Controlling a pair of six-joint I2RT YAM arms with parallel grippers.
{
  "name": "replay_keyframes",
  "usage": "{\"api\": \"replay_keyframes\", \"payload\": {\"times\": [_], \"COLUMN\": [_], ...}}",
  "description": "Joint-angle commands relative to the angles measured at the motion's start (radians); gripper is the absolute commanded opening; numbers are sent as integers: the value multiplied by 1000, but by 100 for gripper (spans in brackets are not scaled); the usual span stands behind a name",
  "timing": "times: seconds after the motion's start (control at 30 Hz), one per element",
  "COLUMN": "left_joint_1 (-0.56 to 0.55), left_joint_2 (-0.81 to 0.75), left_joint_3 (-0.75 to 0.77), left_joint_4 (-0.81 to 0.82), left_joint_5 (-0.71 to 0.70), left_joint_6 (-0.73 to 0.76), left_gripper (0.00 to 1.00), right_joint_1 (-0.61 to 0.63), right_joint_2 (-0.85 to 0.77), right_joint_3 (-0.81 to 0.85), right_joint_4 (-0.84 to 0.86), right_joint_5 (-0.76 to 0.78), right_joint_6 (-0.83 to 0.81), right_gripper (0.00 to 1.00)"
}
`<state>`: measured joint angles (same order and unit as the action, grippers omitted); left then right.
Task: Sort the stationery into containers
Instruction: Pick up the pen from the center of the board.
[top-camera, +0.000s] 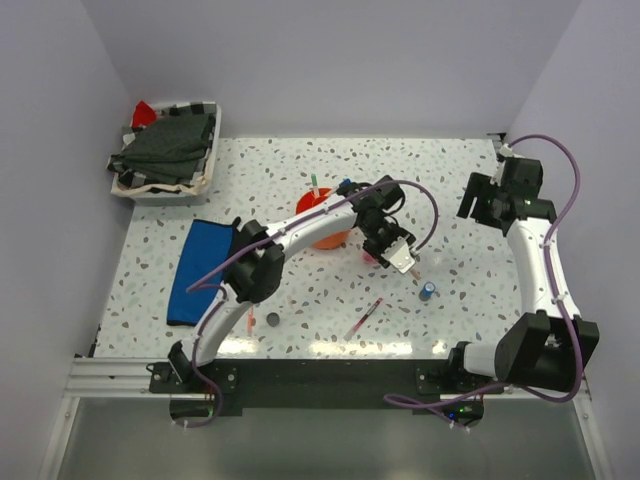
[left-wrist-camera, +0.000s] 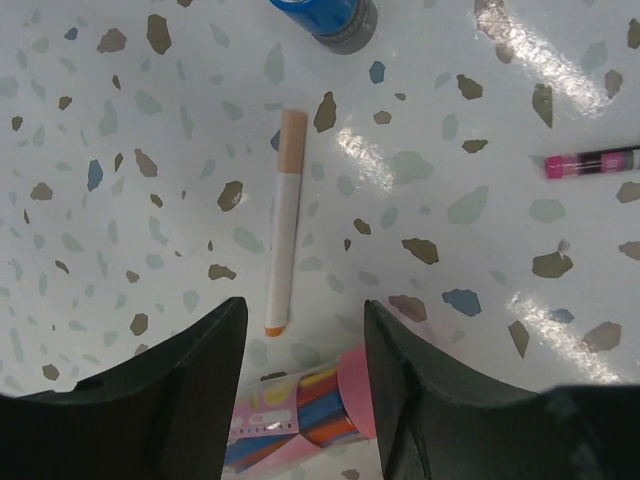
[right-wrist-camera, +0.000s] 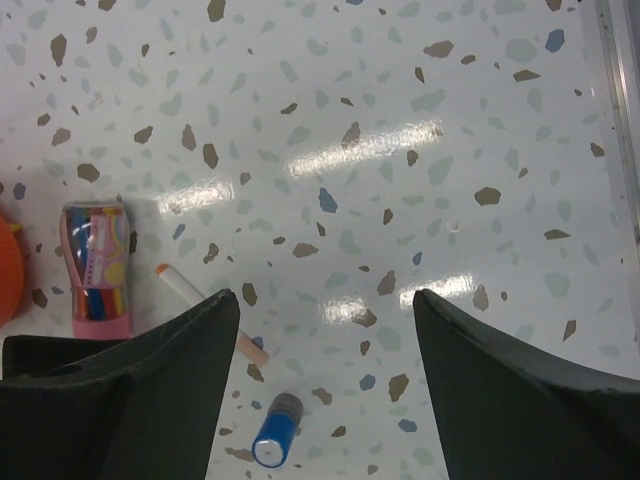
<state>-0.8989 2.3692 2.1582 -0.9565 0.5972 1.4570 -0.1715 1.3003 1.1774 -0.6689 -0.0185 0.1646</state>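
Observation:
My left gripper hovers right of the orange organiser, over the fat pink tube. In the left wrist view its jaws straddle the tube: the pink end touches the right finger, while the other end reaches the left finger. A white pen with an orange tip lies just ahead, then a small blue cylinder. My right gripper is raised at the far right, open and empty, above bare table. The blue pouch lies at the left.
A white tray of dark cloth sits at the back left. A red pen, a dark disc and the blue cylinder lie near the front. A green pen stands in the organiser. A pink-black pen lies to the right.

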Motion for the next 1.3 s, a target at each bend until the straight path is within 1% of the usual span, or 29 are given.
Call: {"api": "replay_keyframes", "payload": {"times": [0.0,0.07,0.17,0.37,0.63,0.77,0.83,0.93,0.97,1.13,1.27], "left_joint_1": [-3,-5,-11,-18,-20,-21,-26,-34,-35,-57,-60], "left_joint_2": [25,41,65,123,217,252,266,277,280,321,335], "left_joint_3": [15,14,28,60,155,210,222,232,230,229,210], "left_joint_4": [162,212,239,231,217,130,92,-13,-83,-269,-298], "left_joint_5": [85,95,113,161,181,179,150,113,98,38,21], "left_joint_6": [-36,-58,-81,-103,-161,-156,-139,-93,-60,-6,-4], "left_gripper": [54,52,51,48,47,49,50,51,52,52,52], "right_joint_1": [-6,-6,-10,-14,-25,-31,-34,-39,-42,-49,-51], "right_joint_2": [-24,-24,-13,-12,-26,-26,-26,-26,-26,-35,-45], "right_joint_3": [-13,-16,-13,-5,-7,-24,-27,-35,-38,-56,-71], "right_joint_4": [-8,-5,-14,-29,-73,-83,-84,-86,-84,-78,-74], "right_joint_5": [-31,-44,-44,-38,-50,-80,-95,-112,-116,-159,-175], "right_joint_6": [9,18,24,24,19,38,46,53,53,76,88], "right_gripper": [74,74,73,74,74,74,73,72,72,70,70]}}
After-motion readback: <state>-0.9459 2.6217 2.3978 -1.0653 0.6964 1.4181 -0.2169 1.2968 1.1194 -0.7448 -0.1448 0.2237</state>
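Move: The white pen with the pinkish cap lies about 4 cm to the left hand's right, 1 cm back and some 7 cm below. The pencil case is about 4 cm ahead and 4 cm left of that hand, the blue glue stick some 8 cm back and 8 cm right, both 5 or 6 cm lower. From the right hand the pen is roughly 6 cm back, 10 cm left and 18 cm below. The pen is straddled and dragged by the left hand, which first goes right and down about 5 cm each, then turns back and left close over the board. Its forward-side finger meets the pen and pushes it back and left, fingers staying half open and the wrist tilting about 10 degrees. The right hand, empty, eases down and back. ##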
